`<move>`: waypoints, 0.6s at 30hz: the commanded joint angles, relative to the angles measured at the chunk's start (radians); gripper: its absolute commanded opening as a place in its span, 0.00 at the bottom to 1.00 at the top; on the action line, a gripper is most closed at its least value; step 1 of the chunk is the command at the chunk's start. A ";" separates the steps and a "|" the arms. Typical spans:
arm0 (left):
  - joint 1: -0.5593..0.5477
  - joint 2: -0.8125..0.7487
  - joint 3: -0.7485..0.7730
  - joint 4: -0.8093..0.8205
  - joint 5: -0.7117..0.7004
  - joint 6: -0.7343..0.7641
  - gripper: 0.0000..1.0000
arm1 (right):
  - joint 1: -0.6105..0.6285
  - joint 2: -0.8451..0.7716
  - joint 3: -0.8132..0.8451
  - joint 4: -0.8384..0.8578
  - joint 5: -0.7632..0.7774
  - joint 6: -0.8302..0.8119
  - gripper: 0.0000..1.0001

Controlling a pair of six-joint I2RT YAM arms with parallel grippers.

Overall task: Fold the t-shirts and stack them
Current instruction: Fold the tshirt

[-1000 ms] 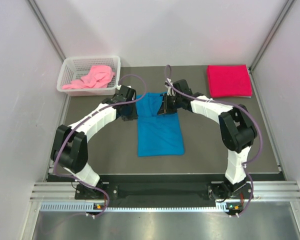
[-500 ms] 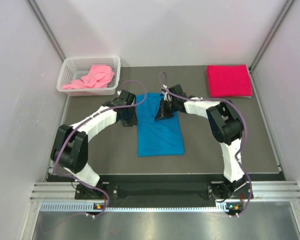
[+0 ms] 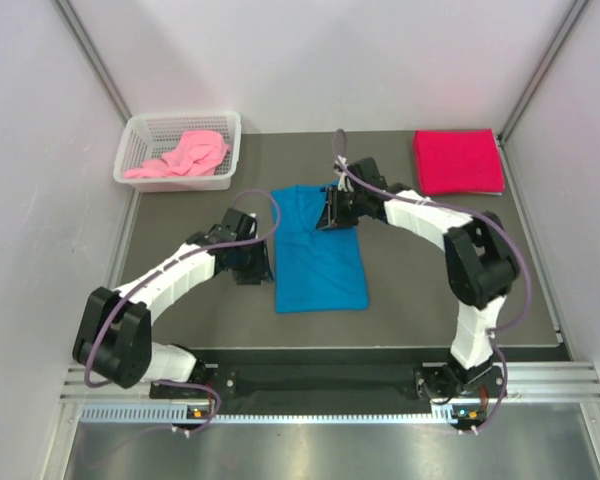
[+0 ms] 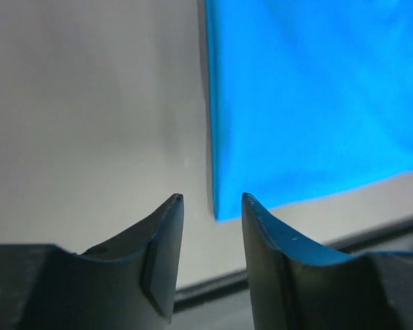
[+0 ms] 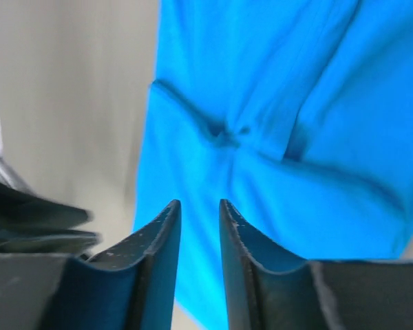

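Observation:
The bright blue t-shirt point(image 3: 318, 258) lies folded into a narrow strip at mid-table, its upper part creased. My right gripper point(image 3: 330, 218) hovers over that upper part; in the right wrist view its jaws point(image 5: 199, 203) stand slightly apart with only blue cloth point(image 5: 275, 103) below them and nothing between. My left gripper point(image 3: 254, 270) sits just left of the shirt's left edge, open and empty point(image 4: 210, 199), with the blue shirt's near corner point(image 4: 310, 103) just ahead of its tips. A crimson t-shirt point(image 3: 458, 162) lies folded at the back right. The pink t-shirt point(image 3: 185, 155) is bunched in the basket.
A white mesh basket point(image 3: 180, 121) stands at the back left corner. The dark table mat point(image 3: 420, 270) ends at a metal rail along the near edge. Pale walls close in both sides.
The right gripper went from shut to slightly open over the blue shirt's top. The left arm drew back toward the near edge along the shirt's left side and opened wider.

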 commanded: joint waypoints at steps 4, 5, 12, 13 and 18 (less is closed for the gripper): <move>0.002 -0.088 -0.128 0.088 0.176 -0.037 0.46 | 0.001 -0.262 -0.247 -0.105 0.088 0.052 0.34; 0.002 -0.103 -0.148 0.098 0.189 -0.048 0.46 | 0.001 -0.325 -0.289 -0.105 0.102 0.058 0.34; -0.013 -0.143 -0.254 0.214 0.245 -0.119 0.44 | 0.001 -0.563 -0.555 -0.113 0.159 0.066 0.32; -0.016 -0.138 -0.260 0.226 0.248 -0.122 0.44 | 0.002 -0.581 -0.596 -0.105 0.162 0.070 0.32; -0.021 -0.117 -0.288 0.249 0.234 -0.129 0.42 | 0.001 -0.632 -0.672 -0.065 0.181 0.078 0.31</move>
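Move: The t-shirt's near-left corner lies some 8 cm back and 2 cm to the right of the left hand, about 5 cm below. From the right hand, the near-right corner is roughly 20 cm back and 11 cm right, some 7 cm down. The table's near edge, level with the hand, runs about 17 cm behind the left one and 30 cm behind the right. Right hand lifts slightly, then sweeps about 15 cm back, rightward and down towards the near-right corner; left draws back and down. ##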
